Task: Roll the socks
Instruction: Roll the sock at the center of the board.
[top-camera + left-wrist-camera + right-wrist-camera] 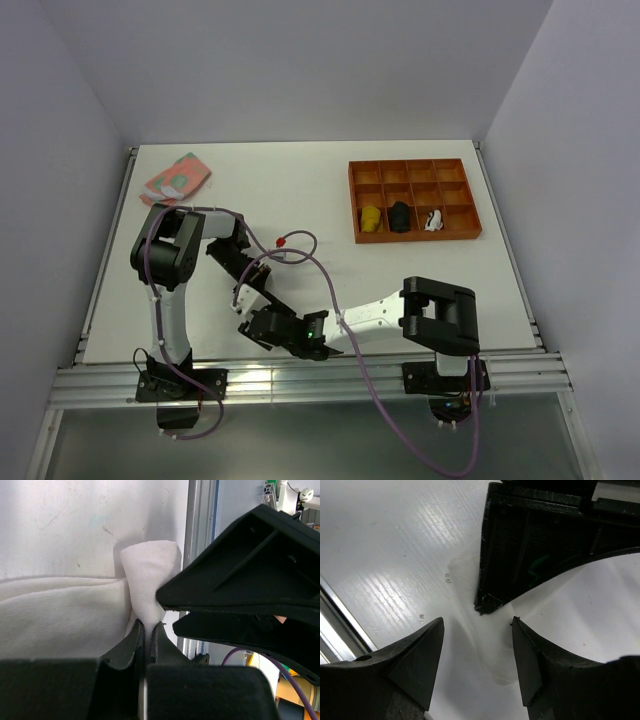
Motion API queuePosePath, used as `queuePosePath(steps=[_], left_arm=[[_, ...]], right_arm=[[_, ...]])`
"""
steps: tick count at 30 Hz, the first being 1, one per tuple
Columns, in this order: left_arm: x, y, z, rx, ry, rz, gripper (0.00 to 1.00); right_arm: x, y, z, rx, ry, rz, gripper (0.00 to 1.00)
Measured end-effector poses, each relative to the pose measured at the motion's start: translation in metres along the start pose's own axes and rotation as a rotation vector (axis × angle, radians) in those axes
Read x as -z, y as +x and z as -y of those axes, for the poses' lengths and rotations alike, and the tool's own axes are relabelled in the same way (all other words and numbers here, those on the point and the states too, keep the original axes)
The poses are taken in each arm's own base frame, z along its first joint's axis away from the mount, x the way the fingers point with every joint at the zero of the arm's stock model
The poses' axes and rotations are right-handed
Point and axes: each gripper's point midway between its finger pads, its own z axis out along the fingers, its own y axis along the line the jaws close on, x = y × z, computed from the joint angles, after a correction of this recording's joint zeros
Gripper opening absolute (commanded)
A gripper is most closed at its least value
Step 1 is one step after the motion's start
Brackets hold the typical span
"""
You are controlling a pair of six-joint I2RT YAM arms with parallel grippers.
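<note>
A plain white sock (60, 615) lies flat on the white table near its front edge. One end of it (150, 565) is pulled up into a peak. My left gripper (148, 630) is shut on that raised fabric. In the right wrist view the sock (492, 650) lies on the table between the fingers of my right gripper (477, 621), which is open and does not touch it. The two grippers are almost touching: the left gripper (248, 298) is just behind the right gripper (258, 325). In the top view the arms hide the sock.
An orange compartment tray (413, 163) stands at the back right, holding a yellow bundle (371, 219), a black bundle (400, 215) and a white-and-black bundle (431, 220). Pink-green patterned fabric (177, 178) lies at the back left. The metal front rail (200, 535) runs close beside the grippers.
</note>
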Motion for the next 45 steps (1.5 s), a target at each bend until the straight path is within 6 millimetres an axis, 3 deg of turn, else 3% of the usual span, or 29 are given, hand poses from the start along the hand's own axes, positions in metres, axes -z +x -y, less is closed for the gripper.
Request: queuePosePath(steps=[18, 21, 25, 26, 36, 45], left_arm=[[0.000, -0.001, -0.001, -0.023, 0.014, 0.003, 0.01], [0.000, -0.001, 0.000, -0.021, 0.016, 0.002, 0.00], [0.001, -0.001, 0.000, -0.019, 0.016, 0.003, 0.00], [0.001, -0.002, 0.000, -0.018, 0.015, 0.005, 0.00], [0.008, -0.011, -0.006, 0.051, -0.017, 0.040, 0.23], [0.033, -0.027, -0.019, 0.064, -0.077, 0.134, 0.29]], right_arm=[[-0.009, 0.024, 0.008, 0.052, 0.049, -0.046, 0.57], [-0.010, 0.024, 0.010, 0.054, 0.060, -0.043, 0.51], [-0.010, 0.023, 0.013, 0.059, 0.081, -0.040, 0.15], [-0.010, 0.023, 0.014, 0.059, 0.086, -0.038, 0.14], [-0.010, 0.022, 0.021, 0.053, 0.119, -0.032, 0.10], [-0.012, 0.023, 0.025, 0.045, 0.134, -0.032, 0.09]])
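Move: The rolled edge of the sock is already pinched in the left fingers; its middle is about 2 cm back, 2 cm right and 1 cm below that hand. From the right hand, the roll lies about 3 cm ahead, straight on, 3 cm below. The flat part of the sock is some 7 cm ahead and 2 cm right of the right hand, 4 cm lower; the left fingertips are about 4 cm ahead, 2 cm left and 2 cm lower. Keep the left gripper shut on the roll while you lower the open right gripper about 2 cm, easing it right and then forward about 2 cm each, and close its fingers to pinch the roll. Only then open the left fingers partway and draw that hand forward about 4.5 cm, off the roll, turning some 10 degrees counter-clockwise. ##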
